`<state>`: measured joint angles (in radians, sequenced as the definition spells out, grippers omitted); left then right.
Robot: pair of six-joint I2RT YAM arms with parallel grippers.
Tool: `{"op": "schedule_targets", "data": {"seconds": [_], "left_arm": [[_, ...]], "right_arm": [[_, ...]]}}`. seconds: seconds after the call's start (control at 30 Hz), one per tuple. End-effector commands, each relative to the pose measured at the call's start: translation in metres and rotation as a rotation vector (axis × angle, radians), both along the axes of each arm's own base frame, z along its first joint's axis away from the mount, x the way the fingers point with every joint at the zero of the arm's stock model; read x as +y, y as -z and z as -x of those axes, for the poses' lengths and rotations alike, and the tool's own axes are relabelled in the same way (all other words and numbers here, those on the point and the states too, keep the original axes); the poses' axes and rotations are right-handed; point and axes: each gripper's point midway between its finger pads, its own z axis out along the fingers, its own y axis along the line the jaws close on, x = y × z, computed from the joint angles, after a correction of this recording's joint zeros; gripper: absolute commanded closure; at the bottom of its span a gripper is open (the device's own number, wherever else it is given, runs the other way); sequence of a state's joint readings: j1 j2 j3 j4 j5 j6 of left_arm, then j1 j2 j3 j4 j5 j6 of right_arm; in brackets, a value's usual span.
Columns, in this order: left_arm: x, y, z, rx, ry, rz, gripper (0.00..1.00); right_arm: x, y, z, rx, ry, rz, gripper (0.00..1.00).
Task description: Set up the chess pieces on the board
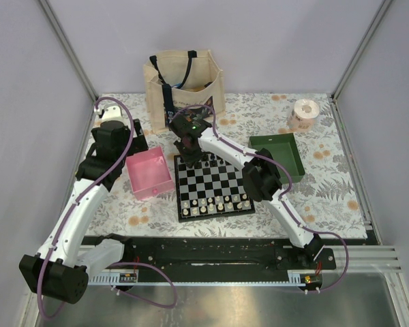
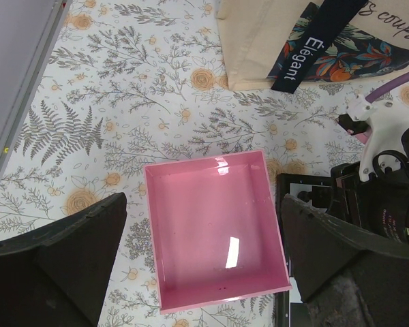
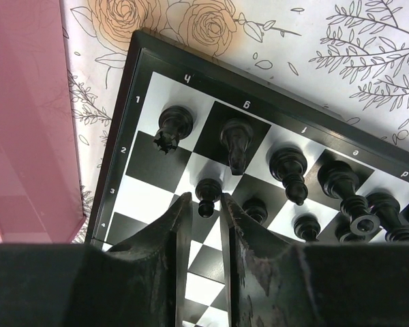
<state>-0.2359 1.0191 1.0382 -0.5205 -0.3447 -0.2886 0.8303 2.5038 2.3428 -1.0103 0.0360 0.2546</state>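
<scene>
The board (image 1: 215, 216) lies mid-table, with white pieces along its near rows. In the right wrist view, black chess pieces stand at its far left corner (image 3: 121, 139): a rook (image 3: 174, 127), a knight (image 3: 237, 142), a bishop (image 3: 288, 167) and others to the right. A black pawn (image 3: 208, 189) stands on the second row. My right gripper (image 3: 205, 199) is narrowly open around it, with a slit of daylight on each side. The same gripper (image 1: 189, 158) hangs over the board's far edge. My left gripper (image 2: 203, 204) is wide open above the pink tray (image 2: 218, 231), holding nothing.
The pink tray (image 1: 150, 176) sits left of the board and touches its edge. A green tray (image 1: 279, 155) lies to the right. A canvas tote bag (image 1: 184, 80) stands at the back and a tape roll (image 1: 304, 113) at the back right.
</scene>
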Motion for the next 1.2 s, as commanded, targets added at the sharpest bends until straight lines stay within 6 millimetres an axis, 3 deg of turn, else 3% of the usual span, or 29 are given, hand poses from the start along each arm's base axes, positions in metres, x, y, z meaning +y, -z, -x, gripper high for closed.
{"op": "schedule_targets", "data": {"seconds": [0.0,0.2,0.4,0.53,0.7,0.83,1.0,1.1,1.17], "left_arm": [[-0.003,-0.014,-0.008,-0.060,0.007,0.016,0.01],[-0.004,-0.014,-0.008,-0.058,0.010,0.019,0.01],[-0.004,-0.013,-0.008,-0.057,0.010,0.016,0.01],[-0.004,-0.012,-0.009,-0.053,0.009,0.015,0.01],[-0.004,-0.010,-0.011,-0.047,0.008,0.015,0.01],[-0.008,-0.008,-0.013,-0.039,0.022,0.024,0.01],[-0.010,-0.007,-0.013,-0.033,0.029,0.028,0.01],[-0.010,-0.005,-0.014,-0.026,0.029,0.027,0.01],[-0.010,-0.005,-0.014,-0.028,0.030,0.029,0.01]], "right_arm": [[0.010,-0.030,-0.003,-0.048,-0.018,-0.059,0.68],[0.008,-0.062,0.001,-0.076,-0.014,-0.107,0.64],[0.003,-0.109,0.007,-0.145,-0.025,-0.182,0.57],[-0.013,-0.138,0.015,-0.188,-0.022,-0.194,0.56],[-0.077,-0.156,0.017,-0.302,0.090,-0.141,0.49],[-0.164,-0.155,0.007,-0.291,0.306,-0.181,0.48],[-0.255,-0.110,0.007,-0.205,0.497,-0.116,0.46],[-0.290,-0.083,0.012,-0.133,0.569,-0.078,0.46],[-0.303,-0.067,0.016,-0.090,0.576,-0.054,0.43]]}}
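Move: The last black pawn lies in the green tray, about 27 cm to the right of the right hand, 3 cm back and 3 cm lower. The tray's middle is some 33 cm right and 2 cm ahead. The pawn just set down on the board stands right between the open right fingertips, with the next black pawn 3 cm to their right. From the left hand the tray pawn is roughly 48 cm right, level fore and aft, and 23 cm below. Raise the right gripper nearly straight up off the pawn just set down, about 8 cm, before swinging it fast to the right over the black pieces. Top out near 14 cm, then start sinking over the green tray, ending some 29 cm to the right. Turn the wrist about 30 degrees clockwise and keep widening the fingers as you go. ##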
